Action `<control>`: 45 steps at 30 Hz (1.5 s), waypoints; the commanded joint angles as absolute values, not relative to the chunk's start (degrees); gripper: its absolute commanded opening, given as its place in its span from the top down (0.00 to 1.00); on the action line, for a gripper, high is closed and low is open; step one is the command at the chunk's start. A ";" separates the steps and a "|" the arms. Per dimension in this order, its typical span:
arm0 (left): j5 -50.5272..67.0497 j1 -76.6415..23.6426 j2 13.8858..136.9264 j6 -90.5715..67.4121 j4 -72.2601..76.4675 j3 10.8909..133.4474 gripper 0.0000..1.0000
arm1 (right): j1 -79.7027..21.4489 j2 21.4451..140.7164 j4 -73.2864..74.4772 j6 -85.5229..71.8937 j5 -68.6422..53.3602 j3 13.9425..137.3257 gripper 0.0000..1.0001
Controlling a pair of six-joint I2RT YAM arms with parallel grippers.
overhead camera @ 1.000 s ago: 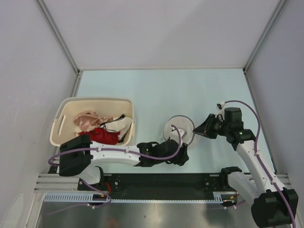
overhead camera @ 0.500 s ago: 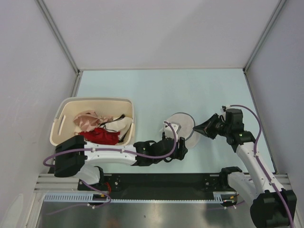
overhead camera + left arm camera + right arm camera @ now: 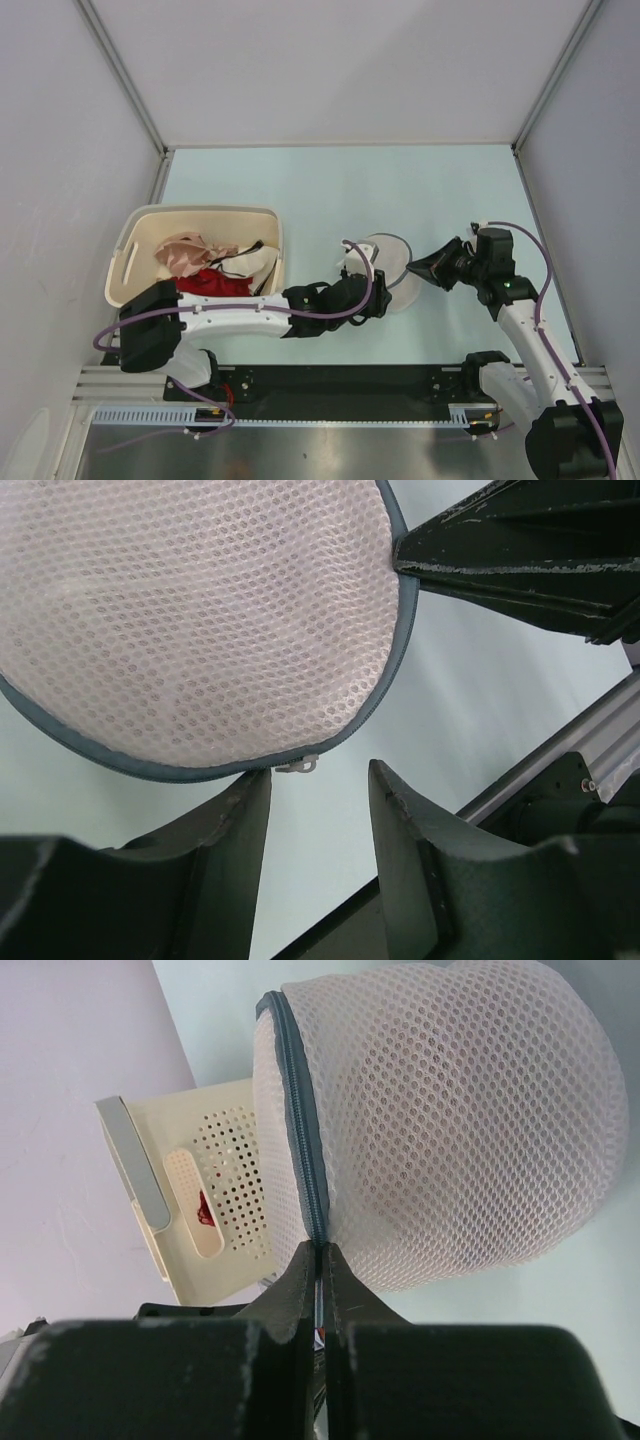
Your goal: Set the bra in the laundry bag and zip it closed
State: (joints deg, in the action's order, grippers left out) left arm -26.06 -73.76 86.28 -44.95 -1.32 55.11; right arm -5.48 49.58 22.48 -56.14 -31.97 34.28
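The laundry bag (image 3: pixel 388 256), a round white mesh dome with a dark zip rim, sits on the table between my two grippers. My right gripper (image 3: pixel 414 271) is shut on the bag's zip edge (image 3: pixel 300 1130), its fingers (image 3: pixel 322 1260) pinched flat on the rim. Just short of the bag's near rim stands my left gripper (image 3: pixel 318 780), open and holding nothing. The small white zip pull (image 3: pixel 297 766) hangs just past its left fingertip. The salmon-pink bra (image 3: pixel 182 254) lies in the cream basket (image 3: pixel 128 262) at the left.
In the basket with the bra are a red garment (image 3: pixel 218 287) and a cream one with dark straps. The basket's perforated wall (image 3: pixel 205 1195) shows behind the bag. The metal rail (image 3: pixel 560 770) at the table's near edge runs close to my left gripper.
My right gripper has closed onto the bag's rim. My left gripper has moved up and left along the bag's near edge, and the bag has shifted slightly.
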 commanded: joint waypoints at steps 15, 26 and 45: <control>-31.20 -69.17 87.80 -39.82 -7.82 58.27 1.00 | -4.66 47.81 18.98 -55.11 -40.51 31.99 1.00; -22.70 -64.78 80.43 -22.71 -0.27 48.34 1.00 | 1.04 48.16 22.59 -46.85 -46.05 33.05 1.00; 3.35 -68.64 92.89 -25.49 16.71 59.48 1.00 | -6.33 71.38 30.66 -28.83 -26.65 56.86 0.28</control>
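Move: The zip pull of the laundry bag sits almost between the left hand's open fingers, about 1 cm ahead, 1 cm left and 1 cm lower. The bag's middle is about 5 cm ahead of that hand, 1 cm right and 4 cm below; the basket's middle is roughly 8 cm ahead, 37 cm left and 8 cm down. From the right hand, already pinching the zipped rim, the pull lies some 3 cm back, 6 cm left and 2 cm lower. The left fingers close on the zip pull and carry it forward and left about 8 cm, dipping some 3 cm, then swing back and right by roughly 13 cm, rising slightly, while the hand turns some 35 degrees clockwise. The right hand keeps its pinch on the rim, easing back a little, then heads forward about 8 cm, lets go and opens over the bag's far side. ##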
